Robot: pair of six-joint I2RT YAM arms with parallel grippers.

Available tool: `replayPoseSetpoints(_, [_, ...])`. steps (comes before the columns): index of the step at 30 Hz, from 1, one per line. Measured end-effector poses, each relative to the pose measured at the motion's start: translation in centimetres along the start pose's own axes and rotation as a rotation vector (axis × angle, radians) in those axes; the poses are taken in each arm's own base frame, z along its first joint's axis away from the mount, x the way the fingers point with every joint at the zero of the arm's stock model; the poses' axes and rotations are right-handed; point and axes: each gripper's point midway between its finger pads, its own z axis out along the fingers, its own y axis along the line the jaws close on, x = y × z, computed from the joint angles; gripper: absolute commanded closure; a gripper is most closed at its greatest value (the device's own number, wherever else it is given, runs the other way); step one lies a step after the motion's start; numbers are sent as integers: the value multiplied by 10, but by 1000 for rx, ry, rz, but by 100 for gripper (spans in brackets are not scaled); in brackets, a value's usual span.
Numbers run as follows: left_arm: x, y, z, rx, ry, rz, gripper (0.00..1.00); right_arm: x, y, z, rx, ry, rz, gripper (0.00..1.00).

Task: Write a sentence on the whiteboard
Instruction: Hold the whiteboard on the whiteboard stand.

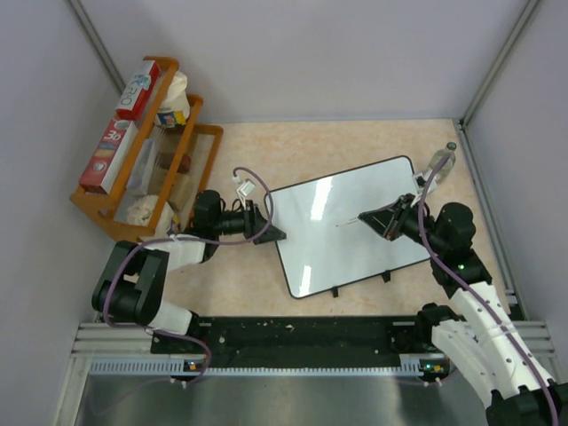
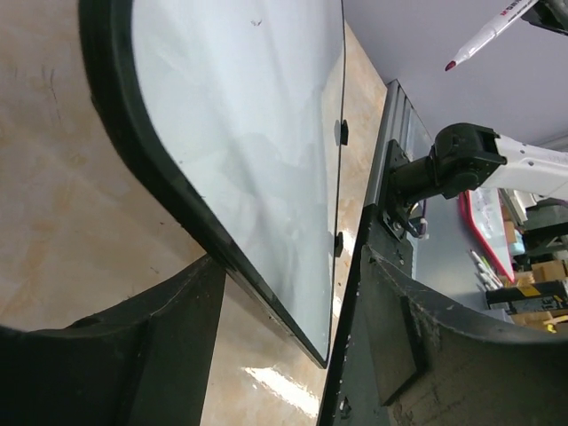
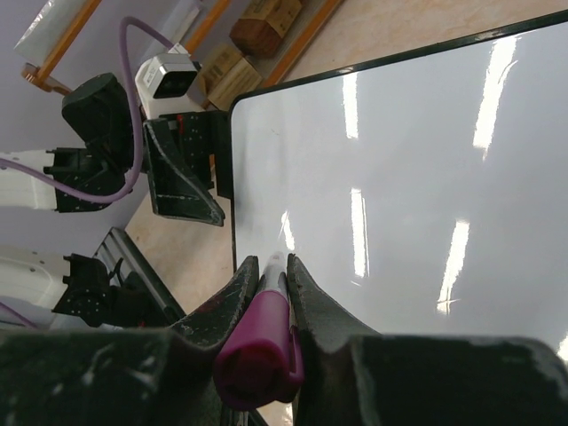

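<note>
The whiteboard (image 1: 351, 226) is propped up at a slant and slightly turned in the middle of the table, small black feet on its near edge. Only glare shows on its face (image 3: 399, 160); no sentence is in view. My left gripper (image 1: 271, 232) is at the board's left edge. In the left wrist view its jaws (image 2: 284, 342) stand open around the black-framed edge (image 2: 266, 293), with gaps on both sides. My right gripper (image 1: 380, 217) hovers over the board's right half, shut on a white marker (image 2: 486, 35) with a magenta cap end (image 3: 262, 355). The pink tip (image 2: 451, 65) is off the surface.
A wooden rack (image 1: 133, 169) holding boxes and bags stands at the back left, close behind the left arm. A clear bottle (image 1: 441, 162) stands by the board's far right corner. A metal rail (image 1: 293, 342) runs along the near edge. Grey walls enclose the table.
</note>
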Motion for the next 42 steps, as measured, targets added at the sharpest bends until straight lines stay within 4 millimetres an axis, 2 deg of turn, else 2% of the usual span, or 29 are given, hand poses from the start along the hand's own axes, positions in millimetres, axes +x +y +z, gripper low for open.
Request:
replayPoseSetpoints(2, [2,2,2,9,4,-15,37,1,1,1,-1,2,-1,100])
replayPoseSetpoints(6, [8,7,4,18,25,-45,49,2,3,2,-2,3,-3,100])
replayPoseSetpoints(7, [9,7,4,24,33,-50,59,2,3,2,-1,3,-3,100])
replayPoseSetpoints(9, [9,9,6,35,44,-55,71,2,2,2,1,1,-3,100])
replayPoseSetpoints(10, [9,9,7,42,50,-55,84,2,2,2,3,0,-3,100])
replayPoseSetpoints(12, [9,10,8,55,63,-52,97,2,2,2,5,-1,-3,100])
replayPoseSetpoints(13, [10,9,8,62,73,-61,100,1,2,2,6,-2,-3,100])
replayPoseSetpoints(17, [3,1,9,93,107,-72,100,1,2,2,7,-2,-4,100])
replayPoseSetpoints(29, [5,3,6,89,156,-66,100,2,3,-1,10,-4,-12,100])
replayPoseSetpoints(42, [5,3,5,82,157,-59,100,8,-11,0,72,15,-14,100])
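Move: The whiteboard's left edge already lies between the open left fingers, only about 1 cm ahead of the hand point and 1 cm to its right. The board's lower left corner is roughly 6 cm right, 16 cm back and 10 cm below this hand. The marker in the right gripper is level ahead, some 20 cm right and 10 cm above. From the right hand, the whiteboard's left edge lies about 20 cm left, level ahead and 10 cm lower. Shut the left gripper on the whiteboard's left edge: sink about 1.5 cm along the edge while the fingers start to close, then come back up about half that way as they pinch the edge between the pads. Let the wrist turn some 10 degrees clockwise as you close, then hold there, keeping the pinch. ##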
